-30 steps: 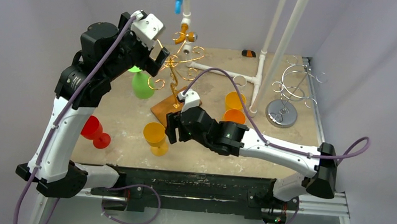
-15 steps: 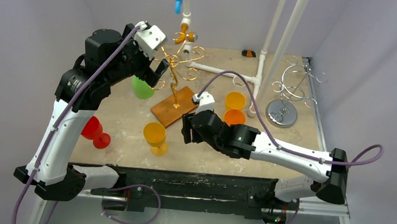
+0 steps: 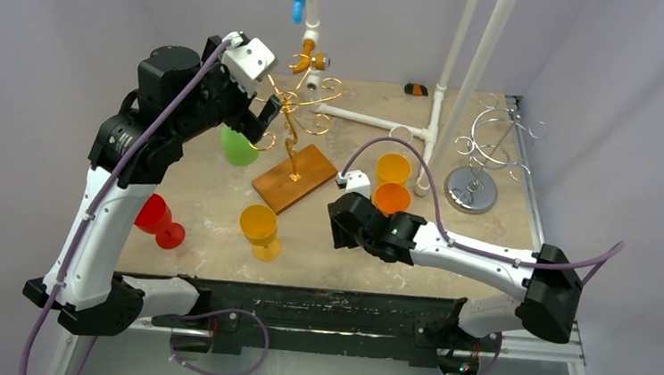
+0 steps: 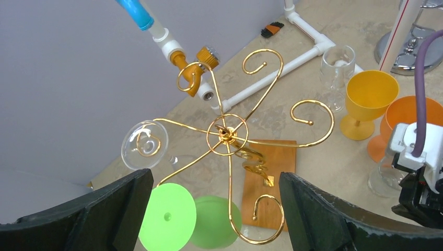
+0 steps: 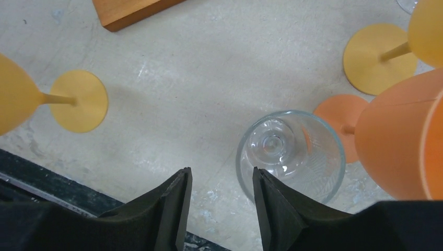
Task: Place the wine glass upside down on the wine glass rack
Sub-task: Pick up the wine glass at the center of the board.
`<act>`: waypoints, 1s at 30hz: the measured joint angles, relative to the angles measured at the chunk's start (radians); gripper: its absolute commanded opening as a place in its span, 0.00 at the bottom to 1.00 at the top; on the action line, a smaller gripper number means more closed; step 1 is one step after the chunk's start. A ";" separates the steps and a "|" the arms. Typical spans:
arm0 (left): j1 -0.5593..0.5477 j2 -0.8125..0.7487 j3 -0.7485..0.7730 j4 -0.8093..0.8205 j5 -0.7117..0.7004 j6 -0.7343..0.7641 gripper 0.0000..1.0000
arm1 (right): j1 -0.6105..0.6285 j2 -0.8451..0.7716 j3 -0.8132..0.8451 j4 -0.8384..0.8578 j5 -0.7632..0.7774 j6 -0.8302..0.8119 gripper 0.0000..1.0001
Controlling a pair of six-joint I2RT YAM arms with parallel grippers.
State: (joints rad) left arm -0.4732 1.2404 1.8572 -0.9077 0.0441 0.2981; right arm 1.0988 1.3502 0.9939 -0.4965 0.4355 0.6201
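The gold wire wine glass rack [image 3: 291, 113] [image 4: 228, 135] stands on a wooden base [image 3: 294, 177]. From its arms hang a green wine glass [image 3: 238, 147] [image 4: 168, 217] and a clear one [image 4: 144, 144], both upside down. My left gripper [image 3: 261, 113] [image 4: 215, 180] hovers above the rack, open wide and empty. Another clear wine glass [image 5: 292, 151] stands upright on the table beside the orange glass [image 3: 392, 195]. My right gripper [image 3: 340, 233] [image 5: 222, 175] points down just left of it, partly open, with mostly bare table between the fingers.
A yellow glass [image 3: 259, 227] stands near the front and a red glass [image 3: 156, 218] stands at the left. A second yellow glass [image 3: 393, 168] stands behind the orange one. A silver rack [image 3: 483, 155] and white pipes [image 3: 444, 89] are at the back right.
My right arm has swung right, away from the front yellow glass, to beside the clear glass, and its jaws have narrowed. The left gripper has shifted slightly above the rack.
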 measured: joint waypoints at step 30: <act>0.001 0.013 0.090 -0.056 0.181 -0.054 1.00 | -0.012 -0.196 0.284 -0.096 -0.056 -0.082 0.00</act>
State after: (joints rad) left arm -0.4725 1.2533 1.9469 -0.9642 0.2249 0.2440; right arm 1.0870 1.1538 1.2778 -0.5926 0.3794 0.5377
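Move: The clear wine glass stands about 3 cm ahead of the right hand point and 4 cm to its right, its middle some 7 cm lower. The orange glass is roughly 6 cm right of it and 4 cm farther out, with the yellow glass another 7 cm beyond the orange one. The amber glass stands level with the right hand, about 17 cm to its left. From the left hand the clear glass lies some 24 cm right, 6 cm back and far below. Sink the right gripper about 3 cm so its half-open fingers straddle the clear wine glass's left wall, shut them to pinch the wall, then lift fast, straight up some 19 cm, tipping the fingers upward about 20 degrees. Meanwhile raise the empty left hand 3 cm, then ease it back and right, swinging it slightly clockwise, fingers wide open. ##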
